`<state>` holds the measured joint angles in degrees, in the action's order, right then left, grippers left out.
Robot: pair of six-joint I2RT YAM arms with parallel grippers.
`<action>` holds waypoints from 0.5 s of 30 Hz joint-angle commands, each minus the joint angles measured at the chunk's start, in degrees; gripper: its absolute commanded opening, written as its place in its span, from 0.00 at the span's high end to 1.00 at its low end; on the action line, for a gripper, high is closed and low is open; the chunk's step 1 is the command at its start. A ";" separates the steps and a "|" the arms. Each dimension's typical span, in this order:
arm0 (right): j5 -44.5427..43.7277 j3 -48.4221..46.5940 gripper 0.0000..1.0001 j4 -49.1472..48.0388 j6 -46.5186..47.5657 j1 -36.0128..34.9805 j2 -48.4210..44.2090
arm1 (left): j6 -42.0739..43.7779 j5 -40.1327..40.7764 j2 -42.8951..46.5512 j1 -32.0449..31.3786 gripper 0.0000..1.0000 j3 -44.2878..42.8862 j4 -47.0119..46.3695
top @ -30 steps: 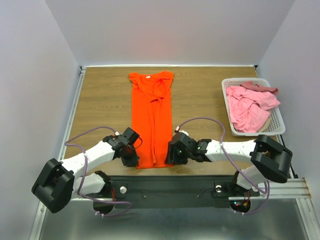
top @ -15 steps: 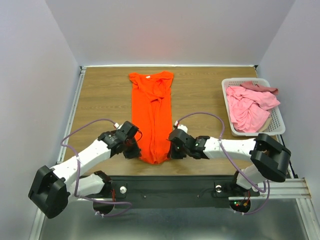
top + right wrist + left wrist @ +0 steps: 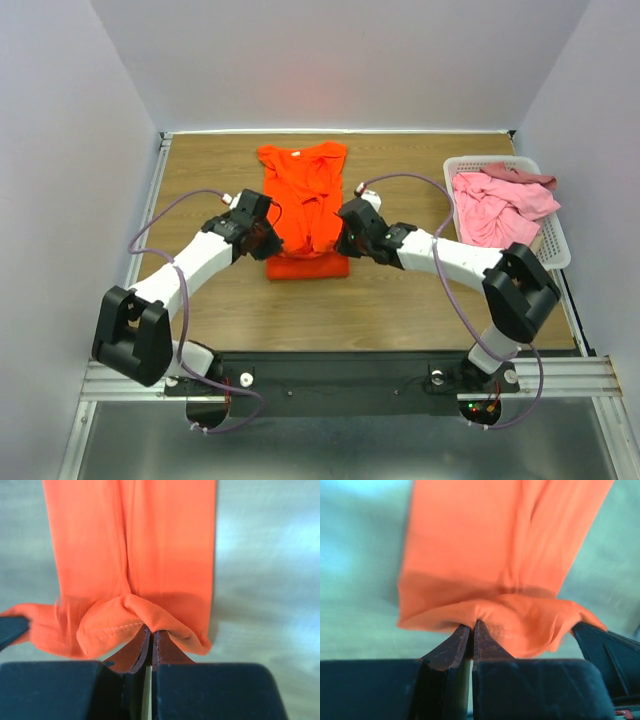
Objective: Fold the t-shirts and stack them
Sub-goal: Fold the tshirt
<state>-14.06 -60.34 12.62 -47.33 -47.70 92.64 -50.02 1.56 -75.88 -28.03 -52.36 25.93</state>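
An orange-red t-shirt [image 3: 305,195] lies lengthwise on the wooden table, its lower part doubled back over itself with the fold line [image 3: 308,267] nearest me. My left gripper [image 3: 266,236] is shut on the hem at the shirt's left edge; the left wrist view shows the cloth [image 3: 490,570] pinched at the fingertips [image 3: 472,626]. My right gripper [image 3: 345,236] is shut on the hem at the right edge, where the stitched hem [image 3: 125,617] bunches over the fingertips [image 3: 151,630]. Both hold the hem lifted above the shirt's middle. Pink t-shirts [image 3: 500,215] lie heaped in the basket.
A white slatted basket [image 3: 555,245] stands at the table's right edge, holding the pink and dusty-rose cloth [image 3: 520,176]. Grey walls close in the left, back and right sides. Bare wood [image 3: 200,180] lies left of the shirt and in front of the fold.
Both grippers have carried the shirt's bottom hem away from the near edge toward the collar, doubling the lower half over. The right gripper closed on the hem at the start.
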 commanded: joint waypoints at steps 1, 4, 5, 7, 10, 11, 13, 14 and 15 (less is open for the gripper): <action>-1.76 -7.33 1.00 -0.67 5.04 2.70 3.85 | 4.58 -1.30 -2.34 4.46 1.00 -4.85 -4.93; -0.70 -12.33 1.00 -0.67 6.37 4.72 7.80 | 6.42 -1.30 -5.94 6.05 1.00 -8.53 -5.37; 0.43 -13.39 1.00 -0.67 6.46 5.86 8.78 | 6.95 -1.30 -7.86 6.93 1.00 -9.51 -5.89; 1.32 -15.59 1.00 -0.67 6.81 6.74 10.45 | 7.74 -2.78 -9.81 7.99 1.00 -11.96 -6.07; 1.76 -19.46 1.00 -0.67 8.04 8.50 13.52 | 8.97 -3.93 -13.68 10.10 1.00 -15.13 -6.16; 2.02 -20.34 1.00 -0.76 8.22 8.76 14.23 | 9.50 -3.94 -14.55 10.45 1.00 -15.75 -6.24; 2.46 -22.63 0.99 -0.67 8.66 9.29 16.16 | 9.94 -4.11 -16.75 11.59 1.00 -17.60 -6.51; 2.72 -23.33 1.00 -0.67 8.83 9.90 16.69 | 10.20 -4.46 -17.37 11.94 1.00 -18.30 -6.60; 2.99 -24.21 1.00 -0.67 8.75 10.08 17.83 | 10.55 -4.55 -18.77 12.21 1.00 -19.00 -6.60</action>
<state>-11.94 -80.14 13.21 -40.27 -38.89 108.38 -42.15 -1.98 -92.77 -17.15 -67.42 20.40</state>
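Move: Both hands already hold the hem of the orange t-shirt, roughly 20 cm apart. The collar end lies flat some 38 cm ahead of the left hand, 6 cm to its right and 10 cm below; from the right hand it is about 38 cm ahead, 12 cm left and 9 cm down. The near fold edge runs almost straight beneath both hands, its middle 10 cm left of the right hand. The laundry basket stands about 50 cm to the right of that hand and 20 cm ahead. Still pinching the two corners of the hem in closed fingers, both hands carry the cloth level and side by side straight forward over the shirt's body towards the collar end. They cover about 11 cm, slowing as they go; the wrists barely turn and neither gripper loosens. ##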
